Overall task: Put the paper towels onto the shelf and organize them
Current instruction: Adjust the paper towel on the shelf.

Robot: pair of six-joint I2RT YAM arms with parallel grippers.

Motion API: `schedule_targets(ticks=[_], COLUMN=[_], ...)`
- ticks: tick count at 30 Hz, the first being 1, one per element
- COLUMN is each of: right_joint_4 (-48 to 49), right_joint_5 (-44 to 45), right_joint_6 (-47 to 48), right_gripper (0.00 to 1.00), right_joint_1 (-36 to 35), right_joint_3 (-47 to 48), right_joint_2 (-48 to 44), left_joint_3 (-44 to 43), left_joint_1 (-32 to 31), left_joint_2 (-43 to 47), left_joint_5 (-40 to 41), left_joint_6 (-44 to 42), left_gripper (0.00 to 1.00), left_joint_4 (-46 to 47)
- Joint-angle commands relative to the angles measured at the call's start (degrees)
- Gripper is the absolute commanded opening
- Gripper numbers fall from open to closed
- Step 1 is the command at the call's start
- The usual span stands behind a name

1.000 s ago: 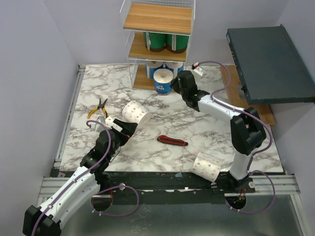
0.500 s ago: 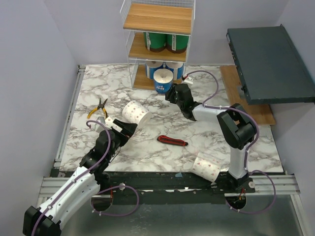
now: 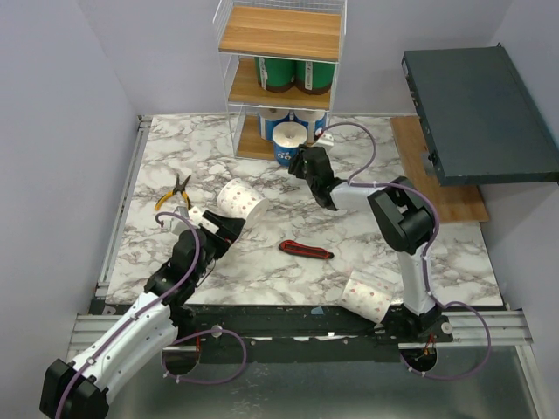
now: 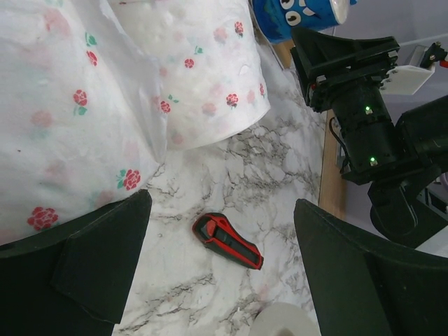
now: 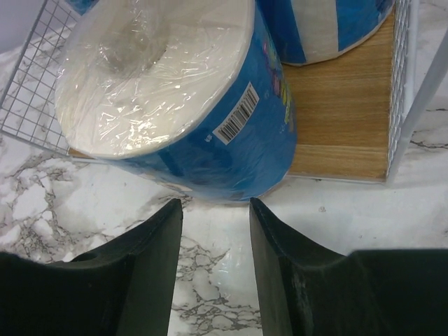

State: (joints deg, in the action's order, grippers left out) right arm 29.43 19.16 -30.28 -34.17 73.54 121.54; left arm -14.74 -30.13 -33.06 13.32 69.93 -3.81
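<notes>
The shelf [image 3: 281,33] stands at the back, with green-wrapped paper towels [image 3: 293,74] on its middle tier and blue ones [image 3: 310,118] on the bottom tier. One blue roll [image 3: 288,144] [image 5: 196,105] leans at the bottom tier's front edge. My right gripper [image 3: 301,159] [image 5: 215,210] is just short of that roll, open, with only marble between its fingers. A white rose-dotted roll [image 3: 240,201] [image 4: 196,70] lies on its side. My left gripper [image 3: 232,227] [image 4: 220,210] is wide open just in front of it, not touching. Another white roll [image 3: 367,297] lies near the front edge.
A red-and-black utility knife [image 3: 306,250] [image 4: 227,240] lies mid-table between the arms. Yellow-handled pliers [image 3: 175,192] lie at the left. A dark slab [image 3: 476,113] overhangs the right side, above a wooden board [image 3: 437,166]. The shelf's top tier holds nothing.
My right arm has folded, bringing its gripper left and nearer, down in front of the leaning blue roll, its jaws a little narrower. The left arm has hardly moved.
</notes>
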Motion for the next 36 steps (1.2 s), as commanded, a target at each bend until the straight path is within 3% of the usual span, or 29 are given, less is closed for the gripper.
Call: schedule_targets(ticks=[1, 36], right_joint_4=[1.6, -2.3], right_joint_5=[3.1, -3.8], right_joint_6=[1.8, 0.8], right_gripper=[0.46, 0.46], right_joint_1=[-0.4, -0.5], right_joint_3=[3.6, 18.5], right_joint_2=[2.8, 13.5], left_joint_3=[0.8, 1.5], left_joint_1=[0.2, 0.2], left_joint_2=[-0.9, -0.9], left_joint_5=[1.4, 1.8], left_joint_6=[-0.4, -0.4], left_gripper=[0.94, 0.94], left_joint_4=[-1.5, -1.9])
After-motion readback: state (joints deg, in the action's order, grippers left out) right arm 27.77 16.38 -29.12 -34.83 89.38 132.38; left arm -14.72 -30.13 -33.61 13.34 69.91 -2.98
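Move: From the right gripper, the front blue paper towel on the bottom shelf stands about 9 cm ahead and 3 cm to the left, its middle some 2 cm higher. Behind it are two more blue paper towels, both roughly 18 cm ahead of the gripper, one about 8 cm left and the other 4 cm right. From the left gripper that front paper towel lies some 35 cm ahead and 15 cm right, slightly lower. Bring the right gripper forward and left, about 4 cm each way, with the fingers kept half open and level in height, so the fingertips bear on the near lower side of the front paper towel and push it inward and along the shelf. Stop the forward reach, then finish with a purely leftward shove of the last 2 cm, turning slightly counter-clockwise. ##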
